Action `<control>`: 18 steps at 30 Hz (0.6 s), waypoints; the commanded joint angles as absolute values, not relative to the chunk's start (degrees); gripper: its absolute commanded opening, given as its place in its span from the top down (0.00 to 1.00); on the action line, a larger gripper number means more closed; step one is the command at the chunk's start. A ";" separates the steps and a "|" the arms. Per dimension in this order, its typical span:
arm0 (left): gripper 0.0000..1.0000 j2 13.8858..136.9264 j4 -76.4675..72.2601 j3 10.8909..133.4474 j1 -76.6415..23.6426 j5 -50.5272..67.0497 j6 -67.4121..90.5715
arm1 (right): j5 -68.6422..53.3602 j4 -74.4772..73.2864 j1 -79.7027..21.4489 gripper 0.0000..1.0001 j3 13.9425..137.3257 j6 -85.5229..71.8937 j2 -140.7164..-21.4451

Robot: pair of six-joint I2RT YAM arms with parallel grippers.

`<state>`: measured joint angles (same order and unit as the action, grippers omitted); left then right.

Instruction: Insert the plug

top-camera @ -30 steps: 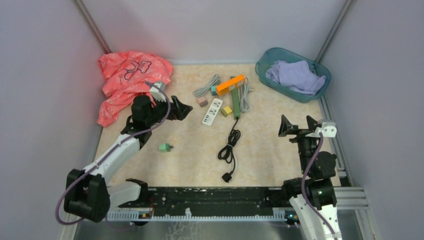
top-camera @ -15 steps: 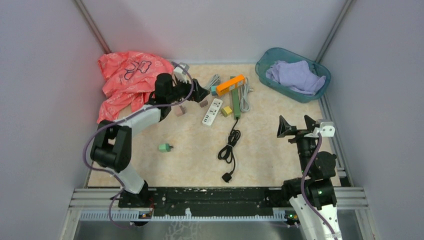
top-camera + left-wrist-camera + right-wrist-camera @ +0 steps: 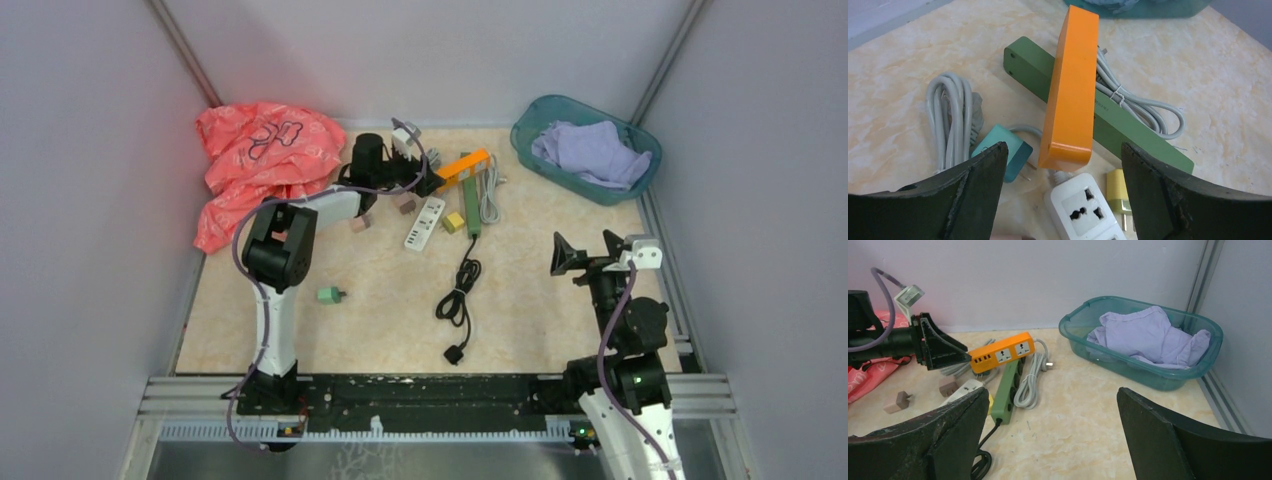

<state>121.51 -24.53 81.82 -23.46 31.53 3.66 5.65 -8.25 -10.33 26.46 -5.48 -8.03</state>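
My left gripper (image 3: pixel 420 178) (image 3: pixel 1063 170) is open and empty, reaching low over the cluster of power strips at the back. Straight ahead of its jaws lies the end of the orange strip (image 3: pixel 1073 95) (image 3: pixel 461 169), resting across the green strip (image 3: pixel 1128 135) (image 3: pixel 470 205). The white strip (image 3: pixel 1083 207) (image 3: pixel 425 222) lies just below, sockets up. A teal plug (image 3: pixel 1005 155) lies by the left finger and a yellow plug (image 3: pixel 1119 195) (image 3: pixel 454 222) by the right one. My right gripper (image 3: pixel 590 255) (image 3: pixel 1053 440) hangs open over bare table at the right.
A small green plug (image 3: pixel 329 295) lies alone mid-left. The green strip's black cord (image 3: pixel 458 300) coils toward the front. Grey cords (image 3: pixel 953 125) (image 3: pixel 489 195) flank the strips. Brown blocks (image 3: pixel 405 203) (image 3: pixel 359 224) sit nearby. A teal basket (image 3: pixel 530 125) holds purple cloth; a red bag (image 3: pixel 258 160) lies back left.
My left arm has swung from the left side to the back, ending at the power strips, and its jaws have narrowed a little. The right arm has hardly moved.
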 commanded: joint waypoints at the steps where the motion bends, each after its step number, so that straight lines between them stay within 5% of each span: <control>1: 0.13 126.81 -26.04 87.75 -24.77 35.37 1.17 | 4.40 -5.58 -10.37 0.01 26.48 -4.50 -8.85; 10: 0.35 133.81 -22.79 96.05 -26.49 36.64 -1.11 | 3.60 -5.38 -10.34 0.01 26.26 -4.44 -9.22; 18: 0.93 129.97 -25.42 92.92 -27.65 40.25 3.77 | 3.46 -5.43 -10.35 0.01 26.44 -4.44 -9.29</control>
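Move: The orange power strip lies propped across the green power strip, its middle about 8 cm to the right of my left hand, 3 cm farther out and 4 cm lower. Some 9 cm below hand level, the green strip's middle is 8 cm right and 1 cm back, the teal plug 2 cm ahead and 2 cm left, the white power strip 8 cm back and 3 cm right. From my right hand the orange strip is roughly 30 cm ahead, 20 cm left and 18 cm down. I slide my left hand about 5 cm to the right while sinking nearly 4 cm, bringing the open fingers around the near left end of the orange power strip, and turn the hand some 10 degrees clockwise to line up with the strip. Then I close the fingers, slowly at first and faster at the end, until they pinch that end by both sides. ##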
